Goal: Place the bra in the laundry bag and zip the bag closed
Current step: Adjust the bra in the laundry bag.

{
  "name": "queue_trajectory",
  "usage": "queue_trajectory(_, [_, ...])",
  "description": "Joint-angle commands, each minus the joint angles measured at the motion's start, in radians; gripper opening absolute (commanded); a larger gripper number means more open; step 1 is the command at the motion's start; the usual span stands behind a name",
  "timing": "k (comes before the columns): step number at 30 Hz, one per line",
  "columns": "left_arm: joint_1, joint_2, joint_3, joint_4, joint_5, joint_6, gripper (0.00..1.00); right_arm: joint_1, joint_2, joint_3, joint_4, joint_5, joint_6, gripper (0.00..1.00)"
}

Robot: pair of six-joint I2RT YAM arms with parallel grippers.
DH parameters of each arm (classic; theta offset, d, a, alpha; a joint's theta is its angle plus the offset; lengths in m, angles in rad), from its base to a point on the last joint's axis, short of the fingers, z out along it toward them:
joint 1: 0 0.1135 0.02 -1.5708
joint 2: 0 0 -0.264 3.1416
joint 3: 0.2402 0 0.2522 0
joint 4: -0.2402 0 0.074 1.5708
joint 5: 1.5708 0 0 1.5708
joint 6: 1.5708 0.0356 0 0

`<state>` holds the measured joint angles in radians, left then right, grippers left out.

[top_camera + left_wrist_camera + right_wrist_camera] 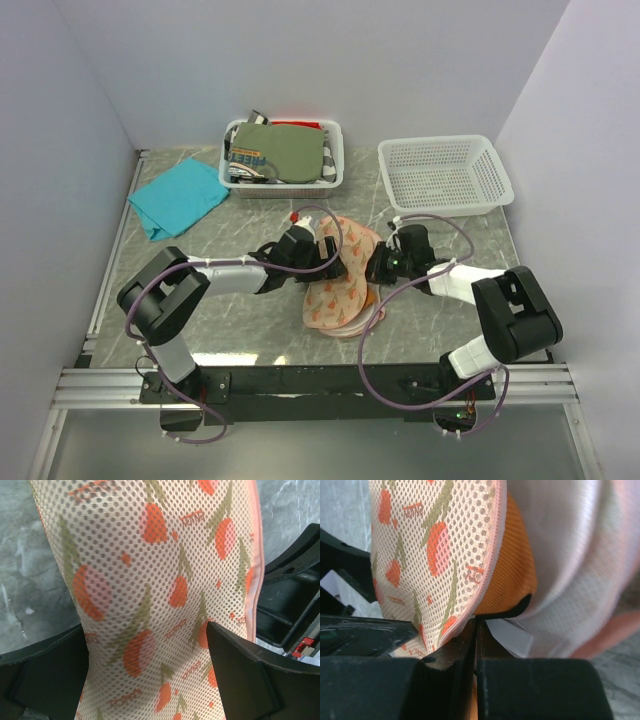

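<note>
The laundry bag (338,292), beige mesh with an orange fruit print, lies mid-table between both arms. My left gripper (325,252) stands open over it. In the left wrist view the bag's mesh lid (150,555) fills the space between the wide-spread fingers (240,675). My right gripper (378,268) is at the bag's right edge. In the right wrist view the orange bra (512,570) shows inside the bag (435,545), between the mesh lid and the white lining. The right gripper (477,622) is shut, with the bra's dark edge running into its tips and an orange sliver between the fingers.
At the back a white basket (283,187) holds an olive-green garment (290,150) and other clothes. An empty white mesh basket (445,208) stands back right. A teal cloth (178,197) lies back left. Walls close in the table on three sides.
</note>
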<state>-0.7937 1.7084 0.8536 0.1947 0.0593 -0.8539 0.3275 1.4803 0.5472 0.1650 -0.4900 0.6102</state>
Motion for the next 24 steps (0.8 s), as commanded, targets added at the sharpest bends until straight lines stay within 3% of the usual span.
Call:
queue_trajectory(1, [-0.009,0.014,0.047,0.068,0.050,0.001,0.96,0.002,0.028,-0.018,0.094,-0.053,0.026,0.09])
queue_trajectory(6, [-0.009,0.017,0.047,0.069,0.054,0.001,0.96,0.002,0.048,-0.004,0.053,-0.024,0.020,0.15])
queue_trajectory(9, [-0.009,0.019,0.045,0.066,0.050,0.001,0.96,0.004,0.023,-0.001,-0.002,0.045,0.007,0.30])
queue_trajectory(11, [-0.009,0.019,0.047,0.061,0.050,0.003,0.96,0.002,-0.014,-0.003,-0.042,0.097,-0.006,0.46])
queue_trajectory(24, [-0.009,0.019,0.044,0.064,0.048,0.003,0.96,0.002,-0.262,0.033,-0.288,0.375,-0.055,0.54])
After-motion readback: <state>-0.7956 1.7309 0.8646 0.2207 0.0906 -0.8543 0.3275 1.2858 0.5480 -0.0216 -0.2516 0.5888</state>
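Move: The shut right fingertips hold the bra's black strap practically at the hand point, about 1 cm below it. From the right hand, the near orange cup sits roughly 6 cm back and the far cup about 5 cm ahead and 2 cm left; the bag flap's middle is some 8 cm left and 1 cm back. From the left hand, the strap is about 8 cm right, 2 cm back and slightly lower; the flap lies just underneath. Sink the right gripper barely 1 cm into the bag beside the flap's edge and open the fingers about halfway to let go of the black strap. Then draw it back to the right about 4 cm and up nearly 3, off the bra, turning the wrist some 10 degrees clockwise. Keep the left gripper wide open against the flap, easing it under 1 cm to the right. ##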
